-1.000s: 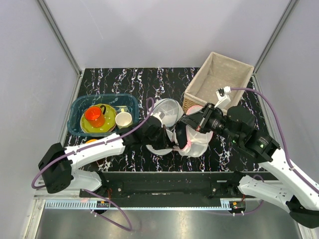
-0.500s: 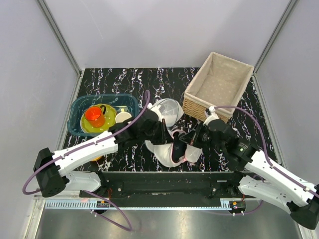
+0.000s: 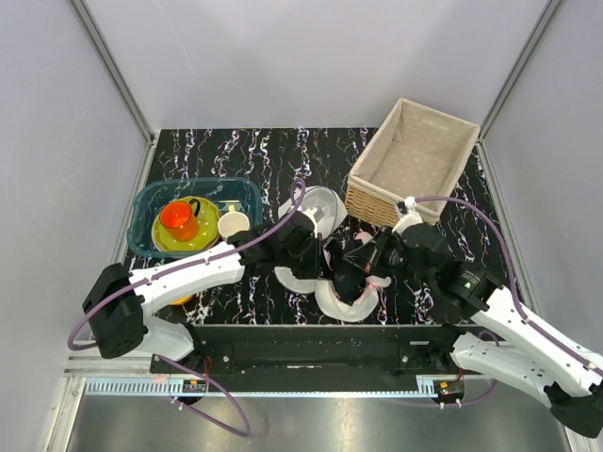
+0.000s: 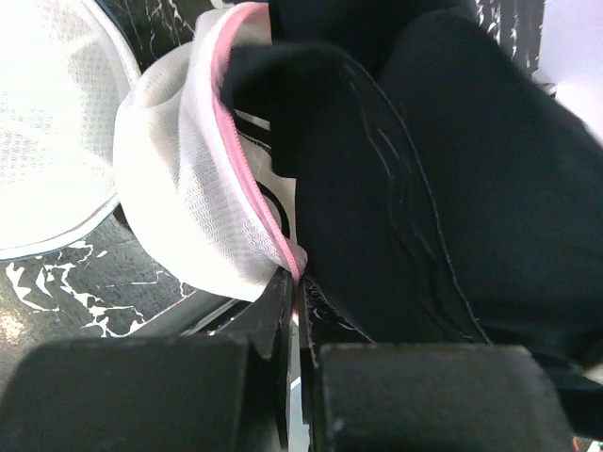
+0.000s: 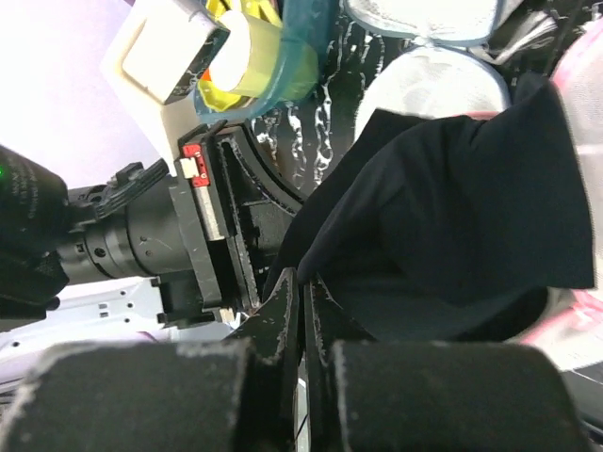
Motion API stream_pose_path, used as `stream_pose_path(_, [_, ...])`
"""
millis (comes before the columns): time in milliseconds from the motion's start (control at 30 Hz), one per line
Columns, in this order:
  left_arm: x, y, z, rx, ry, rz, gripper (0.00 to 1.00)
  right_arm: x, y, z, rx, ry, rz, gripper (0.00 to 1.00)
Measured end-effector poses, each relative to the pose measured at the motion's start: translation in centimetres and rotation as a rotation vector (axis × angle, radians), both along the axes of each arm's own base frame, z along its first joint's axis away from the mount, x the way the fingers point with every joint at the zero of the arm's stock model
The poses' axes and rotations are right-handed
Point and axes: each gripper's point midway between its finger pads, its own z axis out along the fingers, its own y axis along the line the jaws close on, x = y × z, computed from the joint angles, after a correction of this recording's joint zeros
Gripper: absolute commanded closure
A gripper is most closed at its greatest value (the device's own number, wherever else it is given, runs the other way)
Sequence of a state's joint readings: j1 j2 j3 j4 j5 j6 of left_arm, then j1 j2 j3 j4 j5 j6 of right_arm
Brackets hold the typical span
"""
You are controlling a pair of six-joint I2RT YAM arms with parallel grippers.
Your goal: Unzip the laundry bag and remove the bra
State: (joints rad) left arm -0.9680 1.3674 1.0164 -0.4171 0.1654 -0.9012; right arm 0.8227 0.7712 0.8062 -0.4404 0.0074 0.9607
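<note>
The laundry bag (image 3: 337,303), white mesh with a pink rim, lies open near the table's front edge between the two grippers. A black bra (image 3: 350,279) bulges out of it. My left gripper (image 3: 318,264) is shut on the bag's pink zipper rim (image 4: 247,169), with the fingertips pinching it in the left wrist view (image 4: 297,275). My right gripper (image 3: 360,260) is shut on an edge of the black bra (image 5: 452,207), with the fingertips pinching the fabric in the right wrist view (image 5: 306,279). The bag's pink rim (image 5: 577,66) shows behind the bra.
An all-white mesh dome (image 3: 317,204) sits just behind the grippers and shows in the left wrist view (image 4: 47,122). A wicker basket (image 3: 369,196) stands at the back right. A blue bin (image 3: 151,196) with an orange cup, plate and white cup is at the left.
The right gripper has moved lower. The bag has opened out and the black bra now shows outside it, drawn by the right gripper.
</note>
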Motion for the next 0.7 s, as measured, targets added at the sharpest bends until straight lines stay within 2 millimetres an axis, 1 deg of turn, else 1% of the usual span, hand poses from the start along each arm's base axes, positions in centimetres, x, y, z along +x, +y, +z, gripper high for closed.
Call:
stream_pose_path(33, [-0.1,-0.1,-0.5,0.008,0.010,-0.010,1.00,0.0,-0.3,-0.5,-0.026,0.013,-0.007,1.00])
stream_pose_path(67, [-0.2,-0.2,-0.8,0.014,0.018,-0.016,1.00,0.0,-0.7,-0.4,-0.045,0.013,-0.016,1.00])
stream_pose_path(100, [-0.2,-0.3,-1.0,0.015,0.021,-0.020,1.00,0.0,-1.0,0.2,-0.051,0.001,-0.027,1.00])
stream_pose_path(167, [-0.2,-0.4,-1.1,0.012,0.022,-0.027,1.00,0.5,-1.8,3.2,-0.041,-0.069,-0.058,1.00])
stream_pose_path(233, [0.0,-0.6,-1.0,0.001,0.020,-0.029,1.00,0.9,-2.7,7.4,-0.012,-0.161,-0.089,1.00])
stream_pose_path(333, [0.2,-0.9,-1.3,-0.007,0.025,-0.035,1.00,1.4,-3.7,12.8,0.032,-0.283,-0.133,1.00])
stream_pose_path(400, [0.2,-1.0,-1.7,-0.001,0.036,-0.039,1.00,1.7,-4.6,15.4,0.043,-0.344,-0.168,1.00])
stream_pose_path(433, [0.1,-1.0,-1.8,0.001,0.040,-0.041,1.00,2.0,-4.9,16.3,0.039,-0.368,-0.186,1.00])
stream_pose_path(500, [0.1,-1.0,-1.8,-0.001,0.042,-0.042,1.00,2.7,-5.3,17.2,0.012,-0.396,-0.220,1.00])
stream_pose_path(700, [0.1,-1.2,-1.6,-0.011,0.034,-0.053,1.00,6.2,-6.4,20.5,-0.127,-0.499,-0.353,1.00])
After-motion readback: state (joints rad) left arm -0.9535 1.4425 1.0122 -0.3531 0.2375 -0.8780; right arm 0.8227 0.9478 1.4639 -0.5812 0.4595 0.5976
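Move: The right hand already pinches the edge of the black bra, whose middle hangs about 4 cm to its left and 8 cm below. The open laundry bag lies roughly 5 cm to its left and 15 cm below; the basket stands some 31 cm ahead, 12 cm right and 12 cm below. From the left hand, already gripping the bag's pink zip edge, the bra is about 6 cm right, level in height, and the bag 5 cm right, 6 cm below. Upward and quickly, the right hand pulls the bra out of the bag mouth, climbing some 20 cm while drifting about 6 cm right and, later on, 6 cm forward. Its fingers stay shut, tipping up roughly 30 degrees and swinging clockwise. The left hand keeps its pinch on the zip edge, sinking a centimetre or two and holding the bag down. ##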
